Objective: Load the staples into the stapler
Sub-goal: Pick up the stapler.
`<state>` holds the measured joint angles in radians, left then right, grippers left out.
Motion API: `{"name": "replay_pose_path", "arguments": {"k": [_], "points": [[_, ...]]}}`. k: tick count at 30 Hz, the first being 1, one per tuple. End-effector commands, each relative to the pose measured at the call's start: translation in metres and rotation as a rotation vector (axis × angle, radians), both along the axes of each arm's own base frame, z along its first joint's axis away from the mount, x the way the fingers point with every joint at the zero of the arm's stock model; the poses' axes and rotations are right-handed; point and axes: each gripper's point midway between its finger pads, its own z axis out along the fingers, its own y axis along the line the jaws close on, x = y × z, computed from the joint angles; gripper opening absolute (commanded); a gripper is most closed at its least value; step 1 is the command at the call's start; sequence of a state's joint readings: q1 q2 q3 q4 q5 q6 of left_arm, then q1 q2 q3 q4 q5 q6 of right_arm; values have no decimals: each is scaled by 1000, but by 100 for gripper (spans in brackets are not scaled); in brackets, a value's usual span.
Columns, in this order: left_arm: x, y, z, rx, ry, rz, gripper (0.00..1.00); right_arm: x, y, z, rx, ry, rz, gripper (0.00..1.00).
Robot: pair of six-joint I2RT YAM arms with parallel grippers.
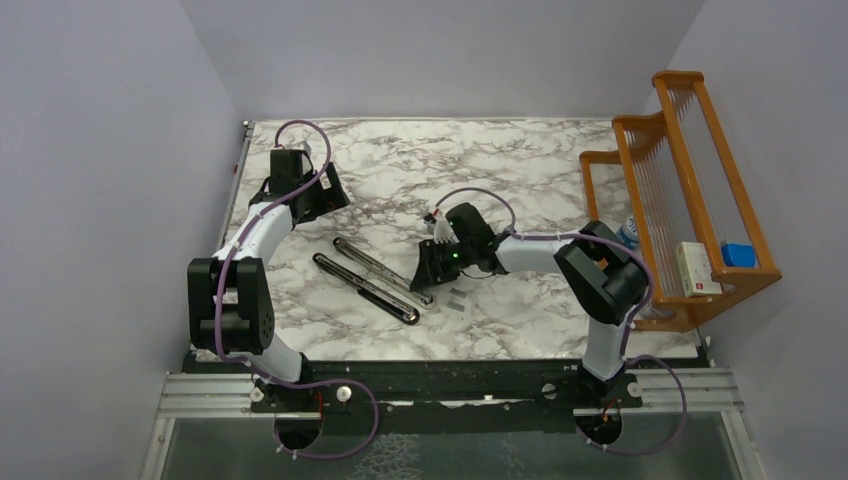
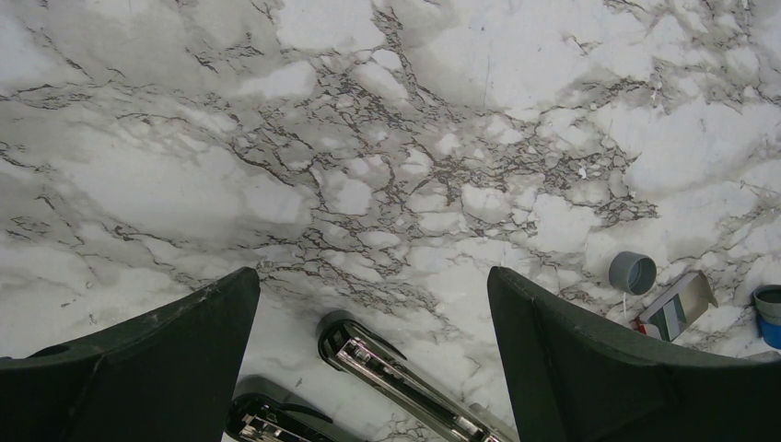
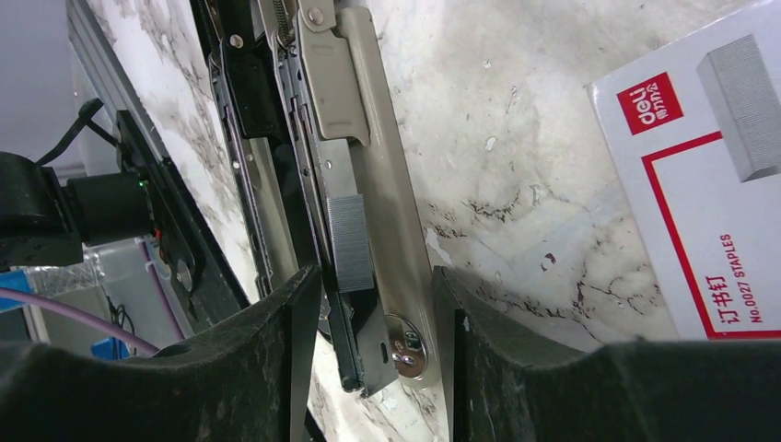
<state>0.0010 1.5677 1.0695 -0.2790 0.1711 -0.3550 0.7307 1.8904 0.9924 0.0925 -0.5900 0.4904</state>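
Two staplers lie opened flat at the table's middle as two long dark bars. In the right wrist view one stapler's metal magazine (image 3: 332, 120) carries a short grey strip of staples (image 3: 350, 241) near the front end. My right gripper (image 3: 376, 276) is open and straddles that end, with its fingers standing off both sides of the strip; from above the gripper (image 1: 428, 272) sits at that stapler's right tip. Far back on the left, my left gripper (image 1: 325, 195) hangs wide open and empty (image 2: 373, 276) above that stapler's other end (image 2: 396, 368).
The white-and-red staples box (image 3: 700, 184) lies just beside the right gripper. Loose grey strips (image 1: 457, 298) rest near one stapler's tip. A grey cap (image 2: 633, 273) and a blue item (image 2: 769, 313) sit nearby. A wooden rack (image 1: 690, 200) holding a white box (image 1: 697, 268) stands at the right edge.
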Motion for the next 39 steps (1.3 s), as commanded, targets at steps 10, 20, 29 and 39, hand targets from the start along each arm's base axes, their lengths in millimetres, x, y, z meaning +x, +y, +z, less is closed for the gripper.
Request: {"name": "replay_pose_path", "arguments": {"k": [10,20,29,39], "points": [[8,1,11,-6,-34,-8,97,14,2,17,63,-23,-47,51],[8,0,13,-7,-39,-11,97,13,5,17,75,-22,-23,39],[8,1,12,-6,-36,-10,97,12,5,15,78,-17,-14,28],[8,1,12,-6,-37,-10,97,15,7,29,101,-57,-7,20]]}}
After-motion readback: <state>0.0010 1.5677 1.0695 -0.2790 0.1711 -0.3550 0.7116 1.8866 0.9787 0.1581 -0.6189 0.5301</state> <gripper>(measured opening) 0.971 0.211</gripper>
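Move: The staple strip lying in the grey stapler's open magazine is right at my right fingertips, about 1 cm to the left and level fore-and-aft. The black stapler's middle is about 10 cm left and level. The staple box sits roughly 7 cm ahead and 3 cm right, and the loose staple strips some 8 cm right and 2 cm back. From my left hand, the magazine strip is about 19 cm back, 16 cm right and 9 cm below. With my right fingers half open over the front end of the grey stapler, I ease forward and up, about 1 cm each way, bringing the gap over the staple strip. Once the forward drift stops, I narrow the fingers to about a fifth open while still creeping up, so the tips end on either side of the strip's front end. ##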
